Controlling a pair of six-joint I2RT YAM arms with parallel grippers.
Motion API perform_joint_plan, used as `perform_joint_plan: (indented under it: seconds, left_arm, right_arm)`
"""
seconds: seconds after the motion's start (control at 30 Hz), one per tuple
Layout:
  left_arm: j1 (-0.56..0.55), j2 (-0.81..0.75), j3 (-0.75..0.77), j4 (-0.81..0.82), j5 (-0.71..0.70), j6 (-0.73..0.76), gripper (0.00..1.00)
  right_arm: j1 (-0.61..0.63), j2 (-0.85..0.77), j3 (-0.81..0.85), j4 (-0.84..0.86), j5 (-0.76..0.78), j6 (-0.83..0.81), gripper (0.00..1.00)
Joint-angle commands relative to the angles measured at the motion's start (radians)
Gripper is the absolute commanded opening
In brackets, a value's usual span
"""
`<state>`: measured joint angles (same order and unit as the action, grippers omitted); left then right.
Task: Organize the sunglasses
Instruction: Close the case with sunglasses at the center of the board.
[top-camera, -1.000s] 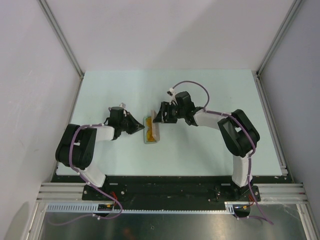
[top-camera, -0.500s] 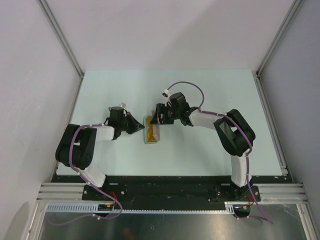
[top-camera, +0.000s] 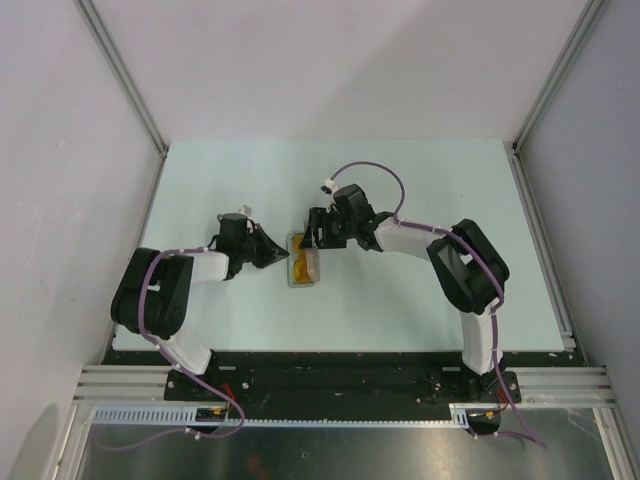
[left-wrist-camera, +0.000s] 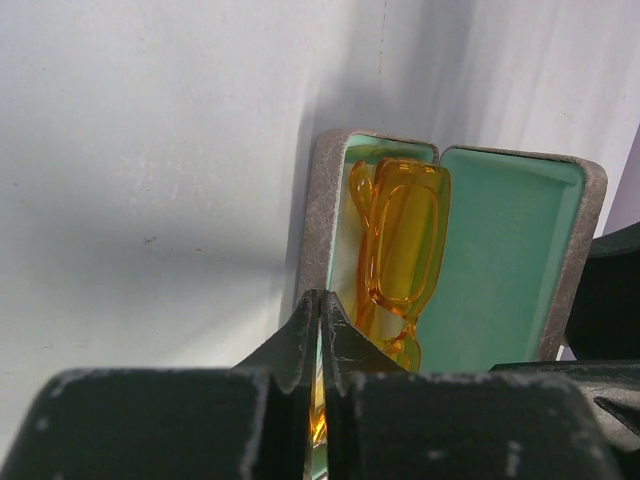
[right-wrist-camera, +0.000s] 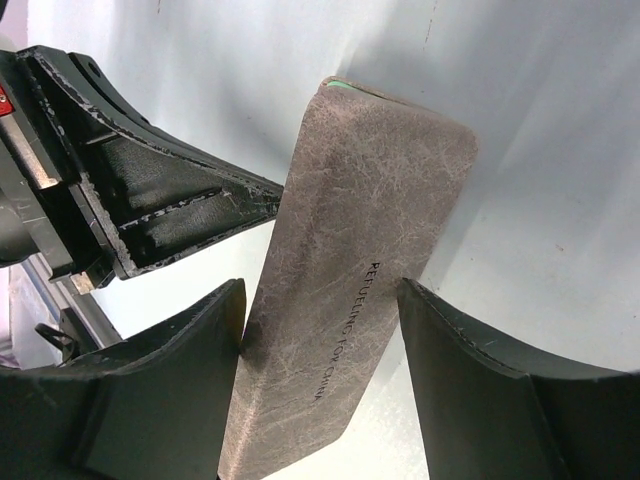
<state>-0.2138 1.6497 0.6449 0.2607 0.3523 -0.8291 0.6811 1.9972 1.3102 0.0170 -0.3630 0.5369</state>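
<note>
The sunglasses (left-wrist-camera: 400, 240), orange and translucent, lie folded in the green-lined base of the grey case (left-wrist-camera: 315, 220) at mid-table (top-camera: 301, 268). The case's lid (right-wrist-camera: 360, 260) stands tilted over the base. My right gripper (right-wrist-camera: 320, 288) is open astride that lid, with the left finger (right-wrist-camera: 215, 330) touching its edge and the right one apart from it. My left gripper (left-wrist-camera: 320, 300) is shut, tips together against the case's left wall with nothing between them. In the top view the left gripper (top-camera: 284, 258) sits left of the case and the right gripper (top-camera: 312, 235) at its far end.
The pale green table (top-camera: 420, 180) is walled by white panels left, back and right. Both arms reach in toward the middle from their bases at the near edge. The left gripper's black fingers (right-wrist-camera: 190, 215) show beside the lid in the right wrist view.
The right gripper has moved left onto the case and the lid has swung further over the base. The left gripper has stayed shut and in place.
</note>
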Motion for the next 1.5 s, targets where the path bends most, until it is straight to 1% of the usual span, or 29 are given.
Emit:
perform_joint_plan:
  seconds: [0.0, 0.23, 0.43, 0.47, 0.57, 0.6, 0.73, 0.83, 1.0, 1.47]
  left_arm:
    - [-0.002, 0.021, -0.013, -0.006, -0.007, 0.03, 0.03]
    - [-0.002, 0.012, -0.013, -0.006, -0.007, 0.031, 0.02]
    - [-0.002, 0.013, -0.011, -0.006, -0.006, 0.031, 0.02]
    - [-0.002, 0.016, -0.011, -0.006, -0.006, 0.031, 0.02]
    - [-0.002, 0.013, -0.013, -0.006, -0.006, 0.033, 0.02]
    - [-0.002, 0.013, -0.013, -0.006, -0.007, 0.033, 0.02]
    - [-0.002, 0.01, -0.013, -0.006, -0.006, 0.035, 0.02]
    - [-0.002, 0.012, -0.014, -0.006, -0.006, 0.036, 0.02]
    - [-0.002, 0.01, -0.017, -0.006, -0.004, 0.038, 0.01]
    - [-0.002, 0.004, -0.019, -0.008, -0.006, 0.039, 0.0]
  right_arm:
    - [0.017, -0.041, 0.041, -0.063, 0.058, -0.031, 0.68]
    - [0.015, -0.12, 0.041, -0.104, 0.102, -0.045, 0.7]
    - [0.011, -0.161, 0.041, -0.137, 0.095, -0.048, 0.69]
    - [0.011, -0.16, 0.041, -0.138, 0.093, -0.049, 0.68]
    - [0.005, -0.15, 0.041, -0.152, 0.095, -0.046, 0.57]
    - [0.002, -0.146, 0.041, -0.157, 0.098, -0.043, 0.52]
    - [-0.003, -0.12, 0.041, -0.146, 0.091, -0.037, 0.43]
    - [-0.005, -0.098, 0.041, -0.12, 0.073, -0.031, 0.39]
    - [-0.005, -0.052, 0.044, -0.088, 0.035, -0.017, 0.35]
    - [0.018, 0.008, 0.104, -0.107, 0.021, -0.014, 0.34]
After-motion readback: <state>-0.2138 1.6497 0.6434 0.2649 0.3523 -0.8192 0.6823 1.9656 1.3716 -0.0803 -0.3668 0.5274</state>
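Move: For the right hand, the half-raised lid is close by: its middle is level left to right, about 1 cm back and 3 cm below, with the fingers straddling its free edge. The sunglasses in the case lie about 2 cm left, 1 cm back and 5 cm down; the left fingertips are roughly 4 cm left, level ahead, and 5 cm down. From the left hand the lid's middle is about 5 cm right, 1 cm back and 2 cm higher. The right fingers come off their straddle of the lid's free edge and end together on its outer face near that edge: the hand rises some 4 cm while easing about 2 cm right, closes from two-thirds to one-third open, then sinks a little and returns 2 cm left. The left hand stays with its shut tips at the case's left wall. ##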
